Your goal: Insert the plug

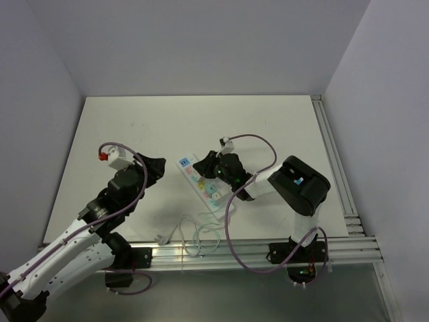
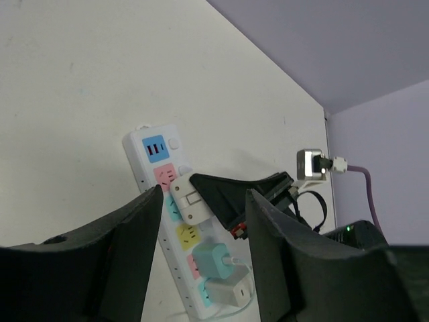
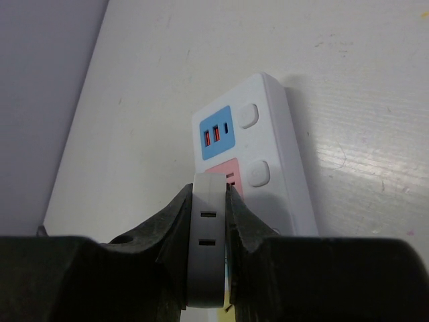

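Note:
A white power strip (image 1: 187, 166) with coloured sockets lies at the table's middle. A white plug (image 3: 209, 248) is clamped between my right gripper's (image 3: 210, 201) fingers, low over the strip's (image 3: 268, 134) pink socket near its blue USB end. Whether its pins are in the socket I cannot tell. In the left wrist view the same plug (image 2: 188, 200) sits over the strip (image 2: 149, 168), with a teal charger (image 2: 213, 260) and a white charger (image 2: 231, 292) plugged in further down. My left gripper (image 2: 201, 235) is open and empty, to the strip's left (image 1: 159, 166).
A loose white cable (image 1: 201, 236) coils near the front edge, ending at a small connector (image 1: 161, 237). Purple cables (image 1: 255, 137) run from the wrists. Aluminium rails (image 1: 335, 168) line the right side and front edge. Grey walls enclose the table.

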{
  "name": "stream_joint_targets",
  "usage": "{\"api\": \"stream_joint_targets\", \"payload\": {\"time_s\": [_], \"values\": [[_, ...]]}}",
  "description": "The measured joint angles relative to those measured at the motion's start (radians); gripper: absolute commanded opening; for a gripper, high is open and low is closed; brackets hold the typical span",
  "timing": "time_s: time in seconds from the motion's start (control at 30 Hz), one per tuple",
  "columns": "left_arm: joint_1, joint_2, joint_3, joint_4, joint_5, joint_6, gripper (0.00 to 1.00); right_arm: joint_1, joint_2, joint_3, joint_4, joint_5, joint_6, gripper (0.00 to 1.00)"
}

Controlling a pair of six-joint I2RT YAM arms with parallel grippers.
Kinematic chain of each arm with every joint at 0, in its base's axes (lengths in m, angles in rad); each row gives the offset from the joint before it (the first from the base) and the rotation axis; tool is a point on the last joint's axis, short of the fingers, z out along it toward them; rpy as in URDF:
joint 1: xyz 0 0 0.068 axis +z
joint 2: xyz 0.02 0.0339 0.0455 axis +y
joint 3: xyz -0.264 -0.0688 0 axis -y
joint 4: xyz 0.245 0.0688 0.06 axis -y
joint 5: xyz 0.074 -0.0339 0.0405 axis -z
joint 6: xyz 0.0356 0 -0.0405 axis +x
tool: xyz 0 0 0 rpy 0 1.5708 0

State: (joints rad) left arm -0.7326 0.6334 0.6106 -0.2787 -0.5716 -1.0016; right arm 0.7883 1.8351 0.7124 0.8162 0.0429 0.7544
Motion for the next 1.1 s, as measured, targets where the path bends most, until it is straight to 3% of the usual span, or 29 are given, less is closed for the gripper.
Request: {"api": "stream_joint_targets", "payload": {"time_s": [0.2, 0.3, 0.33, 0.4, 0.47, 0.7, 0.93, 1.1], "values": [[0.000, 0.069, -0.016, 0.106, 0.098, 0.060, 0.48, -0.063, 0.021, -0.033, 0.082, -0.082, 0.046, 0.00], [0.001, 0.121, -0.018, 0.160, 0.157, 0.087, 0.31, -0.077, 0.035, -0.031, 0.096, -0.112, 0.050, 0.00], [0.001, 0.143, -0.018, 0.181, 0.178, 0.097, 0.15, -0.080, 0.039, -0.030, 0.102, -0.121, 0.050, 0.00], [0.001, 0.186, -0.018, 0.224, 0.215, 0.113, 0.04, -0.090, 0.054, -0.032, 0.127, -0.144, 0.061, 0.00], [0.001, 0.229, -0.022, 0.264, 0.245, 0.129, 0.04, -0.105, 0.076, -0.038, 0.162, -0.174, 0.083, 0.00], [0.001, 0.312, -0.055, 0.351, 0.312, 0.147, 0.18, -0.142, 0.135, -0.053, 0.275, -0.251, 0.158, 0.00], [0.001, 0.392, -0.058, 0.414, 0.345, 0.149, 0.03, -0.168, 0.159, -0.045, 0.294, -0.306, 0.181, 0.00], [0.001, 0.448, -0.080, 0.471, 0.375, 0.151, 0.01, -0.196, 0.179, -0.045, 0.323, -0.349, 0.206, 0.00]]}}
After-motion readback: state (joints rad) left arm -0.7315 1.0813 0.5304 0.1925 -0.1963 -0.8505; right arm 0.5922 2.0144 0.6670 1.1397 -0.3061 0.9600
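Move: The white plug, already gripped by the right hand, lies about 12 cm right, 6 cm ahead and 15 cm below the left hand. The cyan socket is about 3 cm under the right hand and 1 cm to its left. From the right hand, the blue USB block is some 6 cm ahead and 6 cm left, the mint adapter roughly 6 cm back and 4 cm right, both a few centimetres lower. Still pinching the white plug down against the strip, the right hand eases about 2 cm right and a bit less forward, sinking some 1.5 cm while its wrist rolls. Meanwhile the empty left hand swings about 10 cm right and 7–8 cm down towards the plug, turning some 20 degrees clockwise and shutting its half-open fingers. ##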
